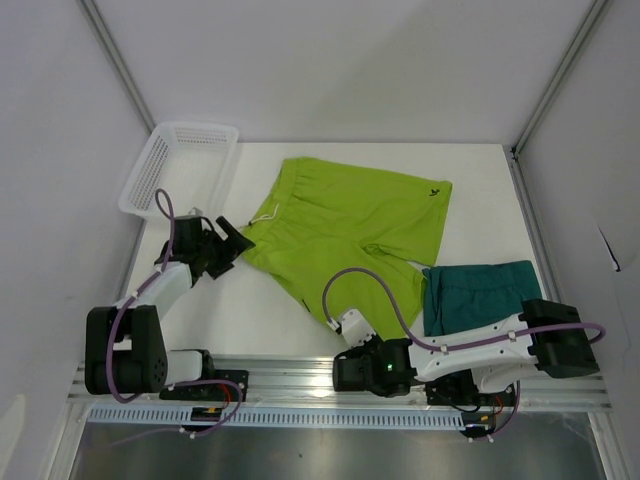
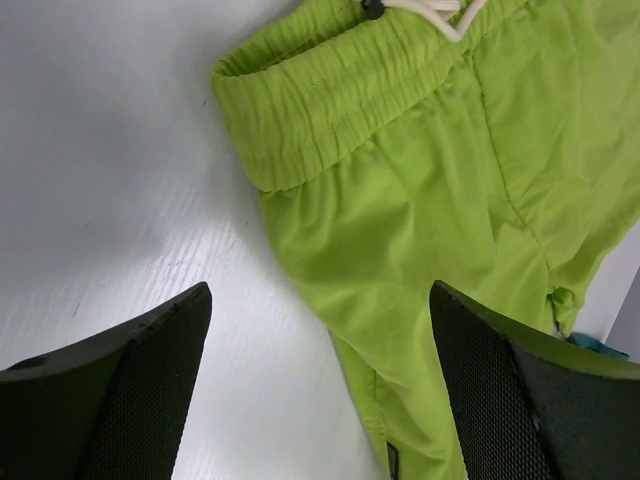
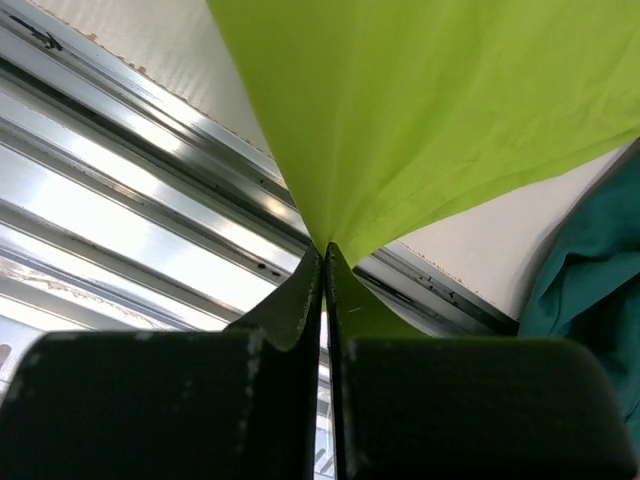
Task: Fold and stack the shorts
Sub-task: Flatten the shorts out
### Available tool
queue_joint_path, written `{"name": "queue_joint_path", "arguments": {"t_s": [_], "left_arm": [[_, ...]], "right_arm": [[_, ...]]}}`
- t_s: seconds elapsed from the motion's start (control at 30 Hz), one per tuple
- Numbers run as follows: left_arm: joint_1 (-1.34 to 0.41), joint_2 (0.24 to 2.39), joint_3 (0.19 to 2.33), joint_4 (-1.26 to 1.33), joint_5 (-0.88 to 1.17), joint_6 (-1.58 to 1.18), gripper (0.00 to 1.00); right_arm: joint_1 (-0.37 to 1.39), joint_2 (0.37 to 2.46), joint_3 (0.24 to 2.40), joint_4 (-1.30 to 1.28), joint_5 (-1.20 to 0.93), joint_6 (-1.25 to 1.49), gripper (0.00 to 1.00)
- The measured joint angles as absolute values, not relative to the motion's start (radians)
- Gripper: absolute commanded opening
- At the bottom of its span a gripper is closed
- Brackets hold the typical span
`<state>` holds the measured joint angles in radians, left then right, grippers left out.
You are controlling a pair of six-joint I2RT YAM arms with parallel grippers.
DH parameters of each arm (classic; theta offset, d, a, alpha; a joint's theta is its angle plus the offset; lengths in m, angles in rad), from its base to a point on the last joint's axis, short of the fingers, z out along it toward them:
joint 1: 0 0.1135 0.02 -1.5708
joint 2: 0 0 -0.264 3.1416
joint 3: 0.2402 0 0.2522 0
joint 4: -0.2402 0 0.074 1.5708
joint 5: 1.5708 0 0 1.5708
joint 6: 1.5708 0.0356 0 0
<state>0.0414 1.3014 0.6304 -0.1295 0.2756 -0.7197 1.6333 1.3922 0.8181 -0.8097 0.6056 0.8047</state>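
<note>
The lime yellow-green shorts [image 1: 350, 225] lie spread flat mid-table, waistband toward the back left, with a pale drawstring [image 1: 265, 215]. My left gripper [image 1: 235, 240] hovers open at the waistband's left corner. In the left wrist view the lime shorts [image 2: 430, 200] run between its wide-apart fingers [image 2: 320, 288]. My right gripper [image 1: 338, 322] is shut on the near leg hem. In the right wrist view the lime shorts [image 3: 420, 110] stretch taut up from the pinched tips [image 3: 323, 250]. The dark teal shorts [image 1: 480, 295] lie folded at the near right, also visible as teal shorts [image 3: 590, 290].
A white mesh basket [image 1: 185, 160] sits tilted at the back left corner. An aluminium rail [image 1: 300, 380] runs along the near table edge, right under my right gripper. White walls close in the left, right and back sides.
</note>
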Motion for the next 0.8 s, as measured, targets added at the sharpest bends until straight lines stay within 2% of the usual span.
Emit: {"name": "queue_joint_path", "arguments": {"t_s": [0.2, 0.27, 0.3, 0.43, 0.5, 0.8], "left_arm": [[0.042, 1.277, 0.564, -0.117, 0.271, -0.729, 0.86], [0.042, 1.277, 0.549, -0.099, 0.272, -0.735, 0.76], [0.042, 1.279, 0.541, -0.088, 0.272, -0.739, 0.66], [0.043, 1.309, 0.532, -0.04, 0.273, -0.755, 0.61], [0.043, 1.334, 0.532, -0.014, 0.271, -0.76, 0.55], [0.043, 1.411, 0.558, 0.022, 0.266, -0.77, 0.56]], "right_arm": [[1.651, 1.295, 0.781, -0.861, 0.606, 0.881, 0.0], [1.656, 1.261, 0.773, -0.871, 0.606, 0.898, 0.0], [1.66, 1.246, 0.77, -0.876, 0.607, 0.905, 0.0], [1.685, 1.216, 0.767, -0.897, 0.613, 0.929, 0.0], [1.702, 1.212, 0.767, -0.906, 0.612, 0.937, 0.0], [1.753, 1.214, 0.767, -0.918, 0.612, 0.95, 0.0]]}}
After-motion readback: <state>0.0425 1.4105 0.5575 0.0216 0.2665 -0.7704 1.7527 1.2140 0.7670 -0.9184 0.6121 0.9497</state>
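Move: The lime shorts' near-left waistband corner lies about 3 cm ahead of the open left hand and 6 cm below; the drawstring is some 7 cm ahead and 4 cm right of that hand, the white basket roughly 19 cm ahead and 14 cm left. The right hand already pinches the leg's hem corner; from it the folded teal shorts lie about 12 cm ahead and 24 cm right. Left hand sinks about 4 cm, half-closing over the waistband corner; right keeps its pinch, pulling hem back, right, up. ##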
